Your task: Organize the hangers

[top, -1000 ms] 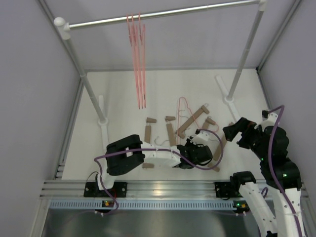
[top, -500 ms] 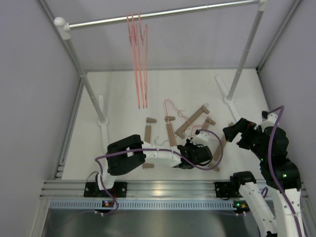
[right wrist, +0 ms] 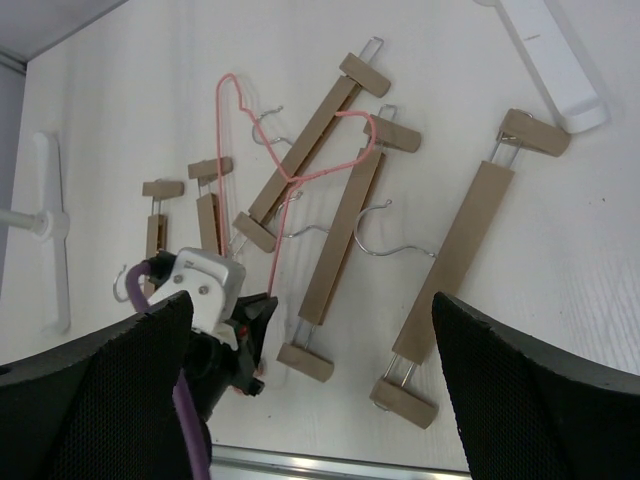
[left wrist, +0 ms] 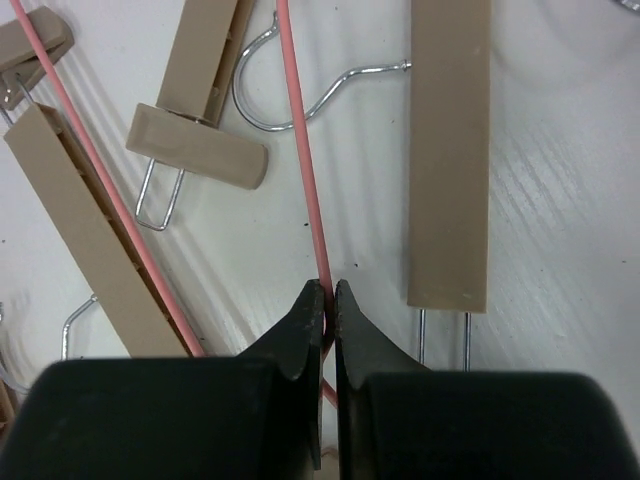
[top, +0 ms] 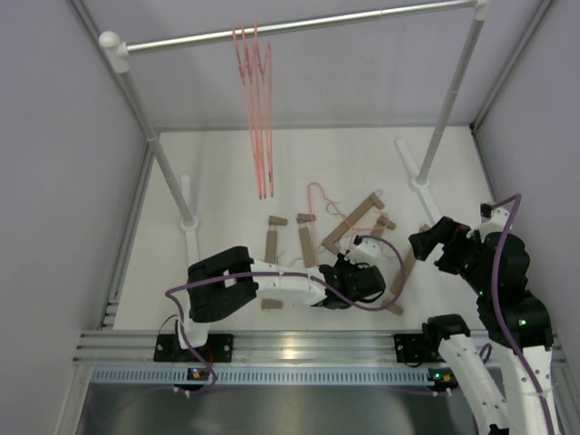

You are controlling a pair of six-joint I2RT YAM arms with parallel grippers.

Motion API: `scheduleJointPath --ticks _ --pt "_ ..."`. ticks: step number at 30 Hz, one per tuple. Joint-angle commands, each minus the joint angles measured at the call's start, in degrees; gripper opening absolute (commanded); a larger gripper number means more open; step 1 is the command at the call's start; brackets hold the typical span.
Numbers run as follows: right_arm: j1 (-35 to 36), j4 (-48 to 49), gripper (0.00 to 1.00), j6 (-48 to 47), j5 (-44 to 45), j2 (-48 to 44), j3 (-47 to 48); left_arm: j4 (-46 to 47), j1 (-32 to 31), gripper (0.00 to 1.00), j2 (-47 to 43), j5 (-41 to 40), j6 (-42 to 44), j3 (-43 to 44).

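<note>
My left gripper (top: 349, 272) is low over the table and shut on a pink wire hanger (left wrist: 300, 150). The wire runs between its closed fingertips (left wrist: 329, 290). The hanger lies across several tan wooden bar hangers (top: 352, 222) with silver hooks. It also shows in the right wrist view (right wrist: 290, 175), where the left gripper (right wrist: 262, 320) holds its lower end. Three pink hangers (top: 258, 118) hang on the silver rail (top: 362, 18). My right gripper (top: 433, 240) is open and empty, raised above the wooden hangers (right wrist: 455, 250) at the right.
The rail's white posts and feet (top: 188, 217) (top: 412, 168) stand on the table at left and right. The enclosure walls close in both sides. A metal rail (top: 299, 344) runs along the near edge.
The pink hanger on the table has been dragged a little to the left with my left gripper. The right arm has not moved.
</note>
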Motion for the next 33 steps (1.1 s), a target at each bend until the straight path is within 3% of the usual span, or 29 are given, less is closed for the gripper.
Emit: scheduleJointPath --ticks 1,10,23,28,33 --pt "-0.5 -0.7 0.99 -0.6 -0.4 -0.3 0.3 0.6 0.2 0.0 -7.4 -1.5 0.4 -0.3" --pt "-0.5 -0.4 0.99 -0.5 -0.1 0.1 0.4 3.9 -0.2 0.0 -19.5 5.3 1.0 -5.7" --pt "-0.5 0.1 0.99 -0.5 -0.3 1.3 1.2 12.9 -0.7 0.0 -49.2 22.6 0.9 -22.8" --pt "-0.5 0.1 1.0 -0.5 -0.4 1.7 2.0 11.0 -0.6 0.0 -60.4 23.5 -1.3 -25.1" --pt "-0.5 0.2 0.99 -0.7 -0.4 2.3 2.7 3.3 -0.6 0.0 -65.9 21.6 -3.0 -25.3"
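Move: The pink hanger is already pinched in the left hand, low over the table. Its destination, the rail beside the hung pink hangers, is about 17 cm ahead, 17 cm left and 45 cm above; those hangers' middles are some 15 cm ahead, 20 cm left, 35 cm up. Clip hangers lie just below the hand: a slanted one about 9 cm ahead, another 5 cm right. From the right hand the rail spot is roughly 19 cm ahead, 34 cm left, 23 cm up. The pink hanger, still pinched in the shut left fingers, is lifted straight up off the clip hangers at first, then up while drawn back and left, for a rise of about 25 cm, nearing the height of the rail. On the way the hand rolls its left side down by nearly 50 degrees and swings somewhat clockwise. ##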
